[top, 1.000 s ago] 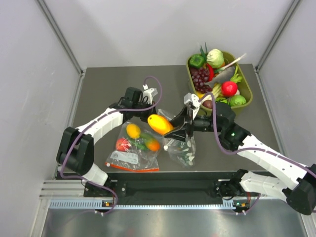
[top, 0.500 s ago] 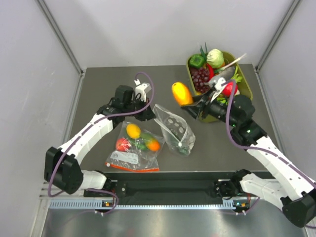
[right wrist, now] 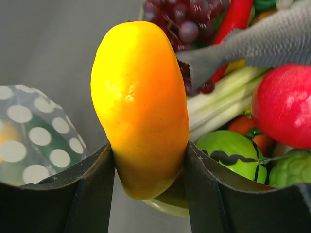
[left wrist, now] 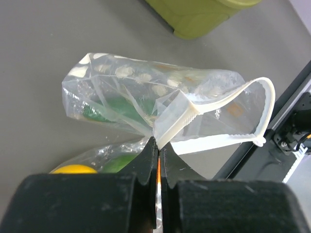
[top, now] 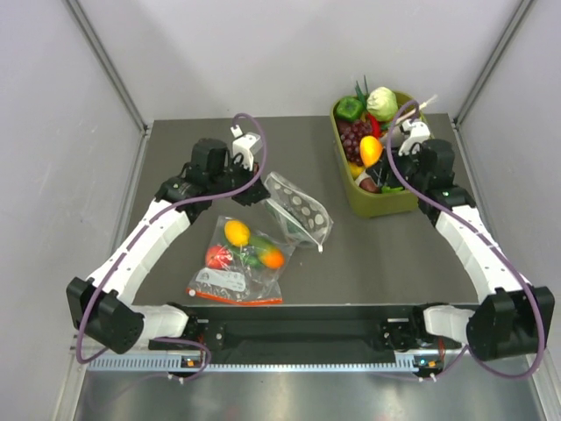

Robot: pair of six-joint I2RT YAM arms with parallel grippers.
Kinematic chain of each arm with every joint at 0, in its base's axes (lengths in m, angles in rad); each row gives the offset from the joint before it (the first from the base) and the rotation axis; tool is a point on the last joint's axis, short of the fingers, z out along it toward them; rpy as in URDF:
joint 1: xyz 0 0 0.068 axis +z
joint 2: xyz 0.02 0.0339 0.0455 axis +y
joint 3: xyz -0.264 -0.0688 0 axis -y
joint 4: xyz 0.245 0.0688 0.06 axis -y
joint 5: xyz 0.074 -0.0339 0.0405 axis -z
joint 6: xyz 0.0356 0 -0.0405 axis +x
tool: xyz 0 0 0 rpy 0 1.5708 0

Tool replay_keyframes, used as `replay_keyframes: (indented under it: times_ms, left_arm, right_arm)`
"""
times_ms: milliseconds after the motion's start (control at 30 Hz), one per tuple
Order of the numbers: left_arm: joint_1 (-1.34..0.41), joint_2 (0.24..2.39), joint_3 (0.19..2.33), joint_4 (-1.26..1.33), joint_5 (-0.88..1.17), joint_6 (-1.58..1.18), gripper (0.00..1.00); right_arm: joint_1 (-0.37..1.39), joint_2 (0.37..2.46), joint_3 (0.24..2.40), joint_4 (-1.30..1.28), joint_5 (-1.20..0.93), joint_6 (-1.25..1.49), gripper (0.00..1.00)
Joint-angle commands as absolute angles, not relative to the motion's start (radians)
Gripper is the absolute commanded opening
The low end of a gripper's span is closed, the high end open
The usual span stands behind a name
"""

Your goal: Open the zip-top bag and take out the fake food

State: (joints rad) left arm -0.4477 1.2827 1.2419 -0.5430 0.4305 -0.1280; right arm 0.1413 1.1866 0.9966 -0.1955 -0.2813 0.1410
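The zip-top bag (top: 299, 209), clear with white polka dots, lies open-mouthed on the grey table (top: 386, 254). My left gripper (top: 259, 195) is shut on the bag's edge by the zip strip (left wrist: 159, 145). A dark green piece of fake food (left wrist: 108, 109) is still inside the bag (left wrist: 160, 92). My right gripper (top: 378, 160) is shut on the yellow-orange mango (top: 371, 151) and holds it above the near-left part of the green bin (top: 386, 207). In the right wrist view the mango (right wrist: 138, 97) fills the gap between the fingers (right wrist: 95, 189), and the dotted bag (right wrist: 29, 141) is at lower left.
The green bin holds grapes (top: 355, 136), a red fruit, a cabbage (top: 382, 101), a grey fish (right wrist: 272, 41) and other toy produce. A plain clear bag with a red-orange zip strip (top: 238, 263) lies at front left, with small round fruits inside. Grey walls stand on both sides.
My right arm has carried the mango from above the dotted bag back and right to over the green bin. My left gripper has drawn the bag up and to the back left.
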Motion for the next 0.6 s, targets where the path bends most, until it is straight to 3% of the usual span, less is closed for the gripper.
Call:
replay_keyframes:
  times_ms: [0, 467, 567]
  left_arm:
    - [-0.448, 1.27, 1.252, -0.565, 0.417, -0.087, 0.0]
    - [-0.408, 1.267, 1.17, -0.517, 0.463, -0.08, 0.0]
    - [-0.405, 1.269, 1.166, -0.517, 0.466, -0.081, 0.0]
  right_arm:
    - [0.126, 1.218, 1.026, -0.206, -0.218, 0.101, 0.34]
    - [0.077, 1.362, 1.061, -0.232, -0.103, 0.071, 0.36]
    - [0.077, 1.368, 1.063, -0.236, -0.1, 0.071, 0.54]
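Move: The right hand already grips the mango at the green bin; the bin's middle lies about 5 cm ahead, 7 cm right and 9 cm below. Down among the bin's contents, the grapes are some 9 cm ahead and 4 cm left, the red fruit 3 cm ahead and 11 cm right. The left hand pinches a corner of the polka-dot zip-top bag, whose middle lies roughly 10 cm right, 3 cm back and 8 cm below it; the bin's middle is about 38 cm right and 14 cm ahead of that hand. With the mango still held between its fingers, the right hand sinks about 5 cm into the bin while easing right and forward towards its middle, then slides on forward a little at the same height; the fingers tip down and swing slightly clockwise, some 10 degrees. Still pinching the zip-top bag's corner, the left hand lowers it about 3 cm, drifting left. ##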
